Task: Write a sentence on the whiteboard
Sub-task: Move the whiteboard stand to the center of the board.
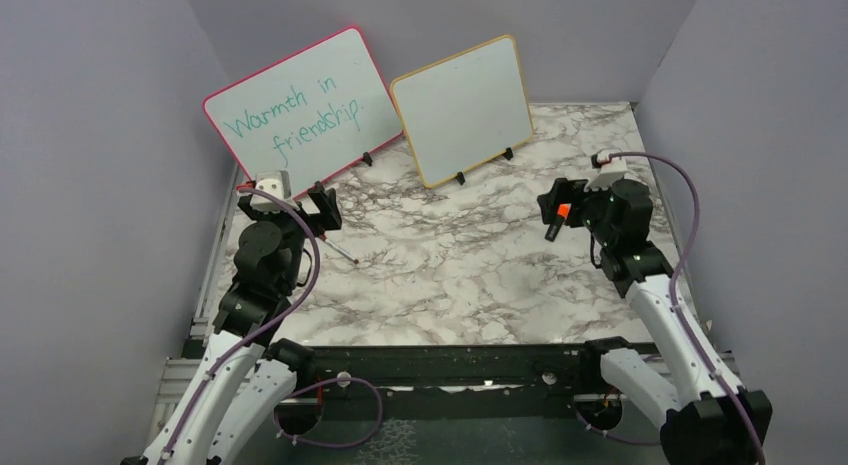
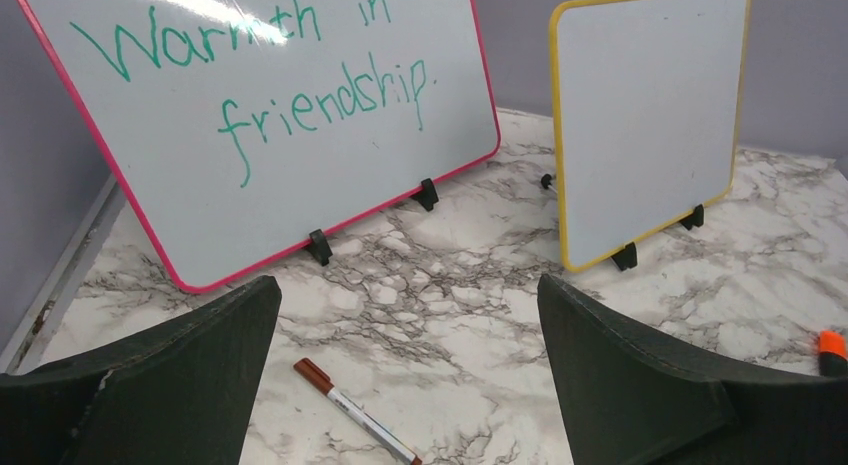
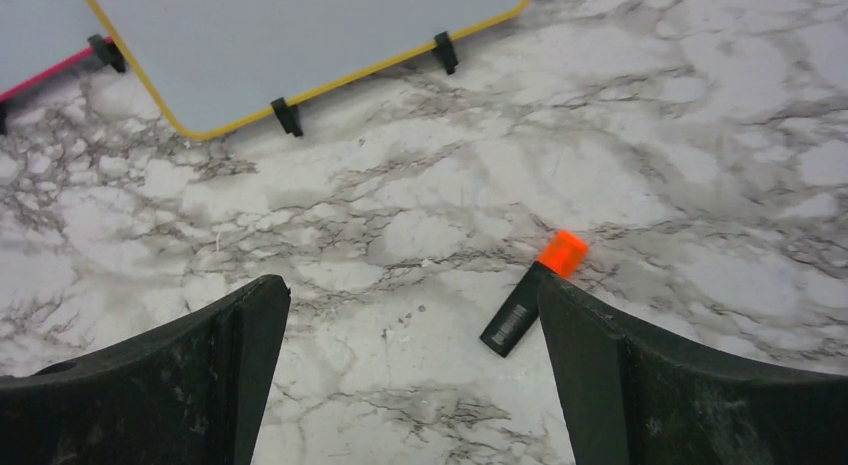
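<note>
The whiteboard (image 1: 463,110) with the yellow-orange frame stands on small black feet at the back middle, and its face (image 2: 645,115) is blank; no sentence shows on it. A thin white marker with a red-brown cap (image 2: 352,413) lies on the marble just below my left gripper (image 2: 408,285), which is open and empty. From above, that marker (image 1: 341,249) sits right of the left gripper (image 1: 310,207). My right gripper (image 3: 410,285) hangs open and empty. A black pen with an orange end (image 3: 532,293) lies beside its right finger.
A larger pink-framed board (image 1: 300,110) with teal writing "Warmth in friendship" leans left of the whiteboard (image 3: 300,45). Grey walls close in the marble table (image 1: 450,275) on three sides. The orange-ended pen (image 1: 560,217) shows under the right gripper (image 1: 556,205).
</note>
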Motion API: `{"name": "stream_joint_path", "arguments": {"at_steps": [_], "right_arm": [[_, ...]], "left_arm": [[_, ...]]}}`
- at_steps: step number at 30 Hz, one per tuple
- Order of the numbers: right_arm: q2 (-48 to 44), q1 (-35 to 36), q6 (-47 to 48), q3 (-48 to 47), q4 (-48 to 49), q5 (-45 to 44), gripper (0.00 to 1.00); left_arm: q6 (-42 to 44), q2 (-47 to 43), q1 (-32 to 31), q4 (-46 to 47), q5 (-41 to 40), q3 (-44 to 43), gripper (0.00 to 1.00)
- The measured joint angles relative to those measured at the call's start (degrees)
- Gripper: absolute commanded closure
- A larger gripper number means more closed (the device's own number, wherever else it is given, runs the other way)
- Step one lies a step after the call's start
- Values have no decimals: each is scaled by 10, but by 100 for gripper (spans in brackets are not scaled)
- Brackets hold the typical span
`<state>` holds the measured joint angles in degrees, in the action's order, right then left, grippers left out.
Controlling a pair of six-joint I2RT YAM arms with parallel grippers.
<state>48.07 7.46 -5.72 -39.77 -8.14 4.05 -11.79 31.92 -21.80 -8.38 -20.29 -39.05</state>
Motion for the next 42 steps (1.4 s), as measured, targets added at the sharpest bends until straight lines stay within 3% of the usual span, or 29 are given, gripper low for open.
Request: {"name": "stream_joint_path", "arguments": {"at_steps": [11, 21, 25, 32, 42], "right_arm": [[287, 47, -2, -31, 147, 114, 0], [485, 145, 46, -182, 203, 49, 0], [558, 169, 63, -239, 205, 27, 14], [648, 168, 68, -303, 205, 4, 26], [701, 168, 68, -345, 205, 2, 39]], "left_arm": [[-2, 10, 2, -3, 28, 4, 1], [-2, 15, 4, -3, 35, 4, 1], [-2, 21, 4, -3, 37, 4, 1], [-2, 32, 5, -3, 45, 4, 1], [-1, 38, 5, -3, 47, 4, 1]]}}
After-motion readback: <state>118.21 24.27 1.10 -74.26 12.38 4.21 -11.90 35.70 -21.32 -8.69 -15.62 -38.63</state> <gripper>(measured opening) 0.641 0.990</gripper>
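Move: The whiteboard stand's left foot, the black clip under the yellow-framed board, lies about 21 cm ahead of the right hand, 20 cm to its left and 20 cm below. The stand's right foot is roughly 12 cm to the right of that left foot and 6 cm farther out; the orange-capped marker lies 6 cm ahead of the right hand and 4 cm to its right, 22 cm below. From the left hand the left foot is some 26 cm ahead, 26 cm right and 28 cm below. The stand's left foot is what the empty right hand reaches for: it sweeps about 18 cm left, 18 cm forward and 17 cm down, its leftward travel all but ending before the last forward sinking. The wrist swings some 20 degrees counter-clockwise and tips slightly down, and the fingers narrow from wide open to about two-thirds, close around the foot; contact can't be seen. The left hand eases a couple of centimetres down and right. ##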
